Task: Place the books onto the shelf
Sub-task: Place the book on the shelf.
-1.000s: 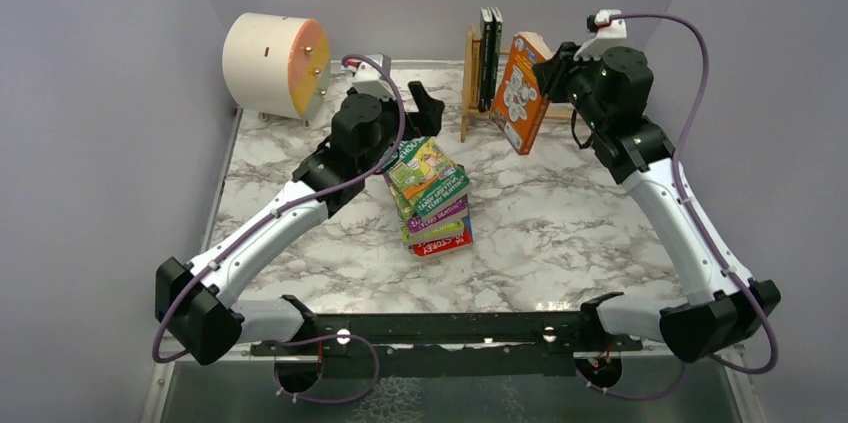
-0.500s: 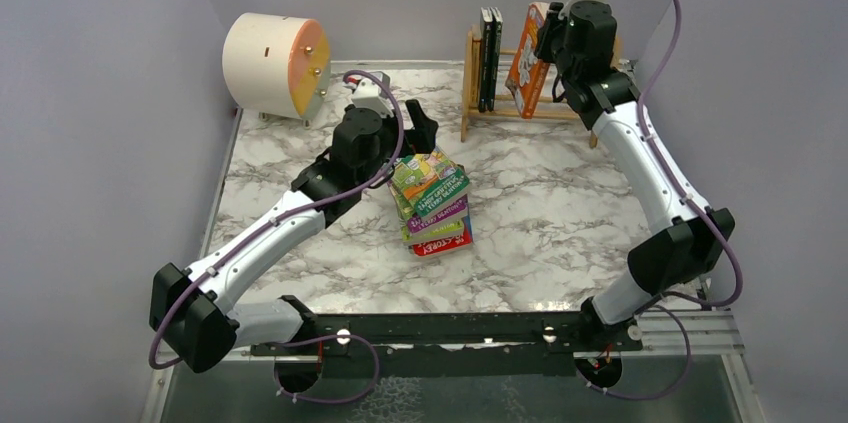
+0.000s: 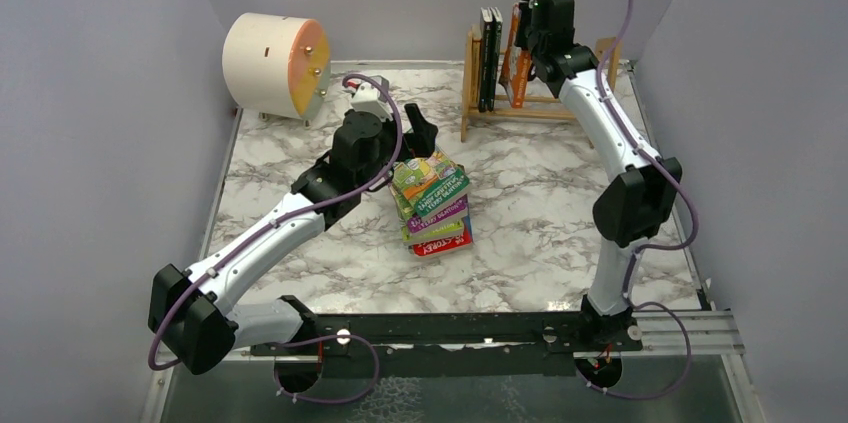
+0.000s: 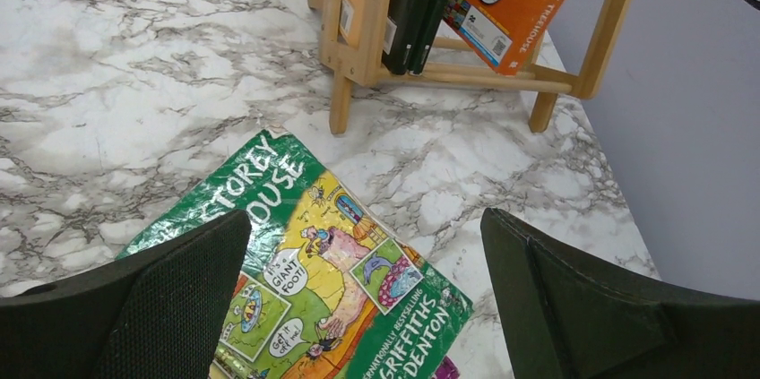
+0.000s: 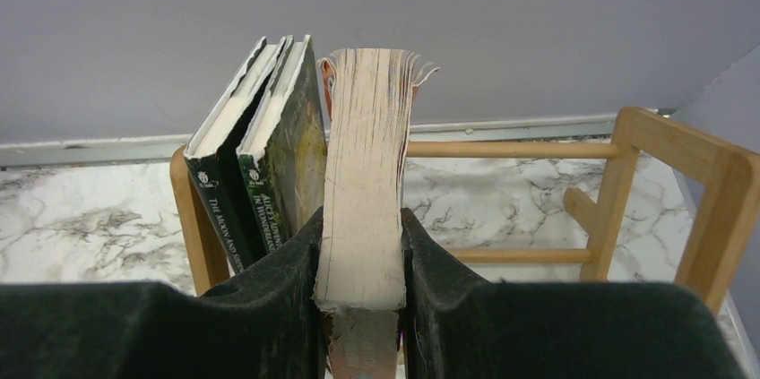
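Observation:
My right gripper (image 3: 531,43) is shut on an orange book (image 3: 516,65), whose pale page edges (image 5: 363,173) face the wrist camera between the pads. The book hangs tilted inside the light-wood shelf (image 3: 532,110), just right of two dark books (image 3: 489,58) that stand at the shelf's left end. Whether it rests on the rails I cannot tell. A stack of several books (image 3: 435,211) lies mid-table, a green illustrated one (image 4: 305,262) on top. My left gripper (image 3: 414,139) hovers open over the stack's far end, a finger on either side of the green cover.
A cream cylinder with an orange face (image 3: 272,63) stands at the back left. The shelf (image 5: 708,191) has open room to the right of the orange book. Grey walls close in the marble table (image 3: 560,213) at the back and on both sides.
The right arm has carried the orange book back and left from in front of the shelf into it, beside the dark books. The left arm has barely moved.

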`<state>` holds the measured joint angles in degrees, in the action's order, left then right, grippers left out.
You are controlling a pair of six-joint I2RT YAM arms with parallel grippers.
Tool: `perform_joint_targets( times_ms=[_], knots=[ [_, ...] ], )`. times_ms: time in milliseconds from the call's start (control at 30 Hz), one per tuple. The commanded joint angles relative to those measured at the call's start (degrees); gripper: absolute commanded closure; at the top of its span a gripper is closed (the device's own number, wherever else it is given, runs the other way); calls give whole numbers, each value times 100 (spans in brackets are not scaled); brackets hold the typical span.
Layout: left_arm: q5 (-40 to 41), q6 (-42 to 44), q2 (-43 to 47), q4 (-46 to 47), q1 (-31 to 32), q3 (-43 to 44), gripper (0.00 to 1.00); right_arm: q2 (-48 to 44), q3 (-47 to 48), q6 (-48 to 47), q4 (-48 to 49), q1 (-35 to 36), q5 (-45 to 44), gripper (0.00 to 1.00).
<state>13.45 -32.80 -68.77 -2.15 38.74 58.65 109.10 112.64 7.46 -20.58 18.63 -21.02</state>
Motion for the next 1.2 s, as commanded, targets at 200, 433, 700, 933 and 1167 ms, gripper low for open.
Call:
perform_joint_targets(
  times_ms=[200, 433, 700, 933, 1167],
  knots=[
    [-45, -43, 165, 45, 3, -260, 2, 947, 1365, 5, -168, 0, 116, 99],
    [-13, -51, 179, 43, 4, -365, 2, 1313, 1663, 99, -297, -2, 173, 99],
    [39, -43, 223, 2, 3, -390, 2, 1411, 1571, 266, -278, 0, 334, 99],
    [70, -43, 251, -14, 2, -433, 2, 1495, 1471, 345, -199, -1, 387, 99],
    [96, -38, 268, -38, 3, -434, 2, 1627, 1560, 419, -251, 0, 404, 99]
  ],
)
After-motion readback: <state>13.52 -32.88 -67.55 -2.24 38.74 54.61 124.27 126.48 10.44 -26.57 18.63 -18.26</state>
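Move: Straight below and ahead of the right hand, which already grips the orange book by its upper end, is the free slot on the shelf: its middle some 7 cm ahead, 3 cm left and 14 cm down. The two green books stand just left of that slot, roughly 7 cm ahead of the hand, 6 cm left and 12 cm down; the shelf's right end is about 16 cm right and 7 cm ahead. From the left hand the slot is around 28 cm ahead, 15 cm right and 10 cm lower. Lowering the held orange book into the shelf, the right hand first goes forward and down together, then almost only down, edging left to bring the cover close against the green books: about 6.5 cm down and 4.5 forward in all, tipping slightly nose-down, grip kept. The left hand, open, sinks some 2.5 cm nearer the book stack. ##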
